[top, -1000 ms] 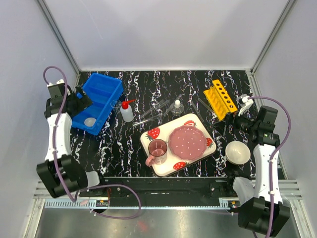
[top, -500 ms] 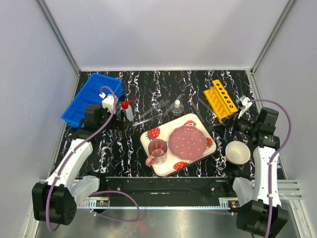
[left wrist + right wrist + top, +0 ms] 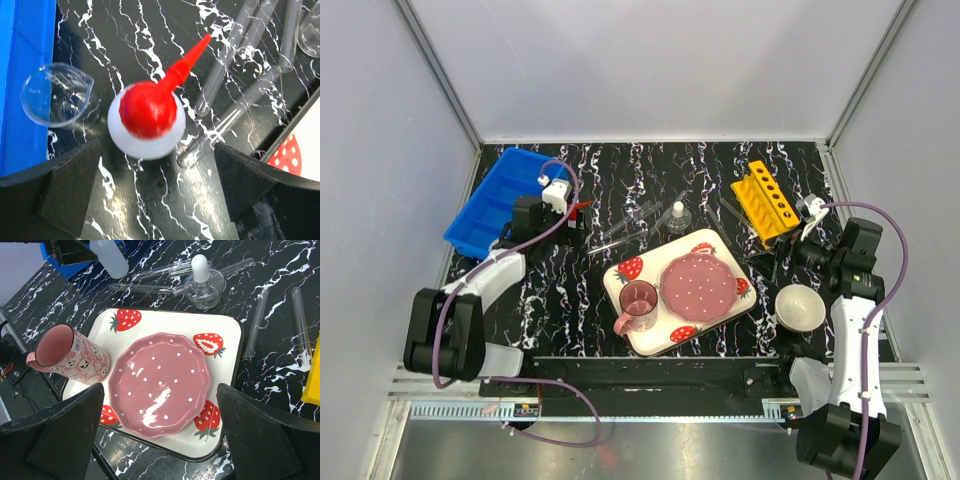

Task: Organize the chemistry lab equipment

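Observation:
The white squeeze bottle with red spout (image 3: 147,120) stands on the black marbled table, just ahead of my open left gripper (image 3: 155,192) and not between the fingers. In the top view only its spout (image 3: 582,206) shows beside that gripper (image 3: 568,222). A clear beaker (image 3: 57,95) stands left of the bottle, against the blue bin (image 3: 22,75). Thin glass tubes (image 3: 235,112) lie to its right. A small flask with a white stopper (image 3: 202,287) and the yellow holed rack (image 3: 765,200) sit further right. My right gripper (image 3: 162,440) is open and empty above the strawberry tray (image 3: 227,327). I see no loose white dome.
The tray (image 3: 715,245) holds a pink plate (image 3: 698,285) and pink cup (image 3: 638,300). A white bowl (image 3: 800,308) sits near the right arm. The blue bin (image 3: 495,200) lies at the far left, my left arm over its near end. Two more tubes (image 3: 255,322) lie right of the tray.
My left gripper has left the blue bin's left edge and swung right to the squeeze bottle. The bin has not moved. The right arm has barely moved.

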`<action>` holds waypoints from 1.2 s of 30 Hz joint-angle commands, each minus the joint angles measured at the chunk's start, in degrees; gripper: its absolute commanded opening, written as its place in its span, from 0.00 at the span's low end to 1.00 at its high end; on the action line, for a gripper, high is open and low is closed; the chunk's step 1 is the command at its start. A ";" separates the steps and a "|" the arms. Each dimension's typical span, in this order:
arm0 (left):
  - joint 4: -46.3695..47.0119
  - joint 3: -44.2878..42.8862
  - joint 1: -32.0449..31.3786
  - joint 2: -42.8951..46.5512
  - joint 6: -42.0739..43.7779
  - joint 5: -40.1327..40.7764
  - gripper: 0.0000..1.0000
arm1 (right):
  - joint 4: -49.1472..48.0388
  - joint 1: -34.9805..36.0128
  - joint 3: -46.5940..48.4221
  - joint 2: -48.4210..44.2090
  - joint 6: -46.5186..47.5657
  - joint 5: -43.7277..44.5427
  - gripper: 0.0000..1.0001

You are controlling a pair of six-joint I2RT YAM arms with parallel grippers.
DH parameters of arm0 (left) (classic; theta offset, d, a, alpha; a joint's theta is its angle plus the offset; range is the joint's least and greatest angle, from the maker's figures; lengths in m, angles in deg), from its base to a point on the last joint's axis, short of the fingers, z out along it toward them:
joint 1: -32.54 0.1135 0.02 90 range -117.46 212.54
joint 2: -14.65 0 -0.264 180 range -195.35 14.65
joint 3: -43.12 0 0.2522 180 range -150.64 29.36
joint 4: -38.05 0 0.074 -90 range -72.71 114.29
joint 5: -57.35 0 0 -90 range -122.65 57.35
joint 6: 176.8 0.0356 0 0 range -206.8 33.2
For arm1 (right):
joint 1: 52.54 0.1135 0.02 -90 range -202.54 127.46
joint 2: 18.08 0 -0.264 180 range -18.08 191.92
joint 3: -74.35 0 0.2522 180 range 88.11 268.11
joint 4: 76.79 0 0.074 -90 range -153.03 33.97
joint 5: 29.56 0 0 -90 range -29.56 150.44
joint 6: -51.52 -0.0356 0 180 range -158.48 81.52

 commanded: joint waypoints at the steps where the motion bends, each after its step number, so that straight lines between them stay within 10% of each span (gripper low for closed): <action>1: 7.59 -4.91 -0.61 -5.21 1.78 1.78 0.99 | -0.88 -0.59 0.17 -0.99 1.10 -1.31 1.00; 16: -1.80 -13.80 -2.89 -12.34 2.92 4.77 0.75 | -0.79 -0.76 0.26 -0.90 1.27 -1.40 1.00; 31: -5.15 -12.74 -3.16 -11.29 0.64 8.81 0.79 | -0.79 -0.76 0.43 -1.52 1.10 -1.66 1.00; 36: -5.15 -14.76 -3.16 -11.73 -0.07 7.23 0.55 | -0.88 -0.76 0.52 -1.78 1.18 -1.66 1.00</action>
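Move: The red-capped squeeze bottle stands about 5 cm ahead of my open left hand and 1 cm to its right, its middle some 4 cm lower. The glass beaker is roughly 6 cm left of the bottle and 3 cm farther out, with the blue bin's middle some 16 cm left of the bottle and 9 cm beyond it. The nearest glass tube lies level with the bottle, about 9 cm to its right. From my right hand the bottle is about 17 cm ahead, 44 cm left and 15 cm below. My left hand reaches forward about 5 cm onto the bottle, fingers straddling the white body just below the red cap, then eases back about 1.5 cm and settles nearly 2 cm lower than it began, rolling its left side up about 5 degrees. The fingers narrow from wide open to roughly two thirds, coming up against both sides of the bottle. ##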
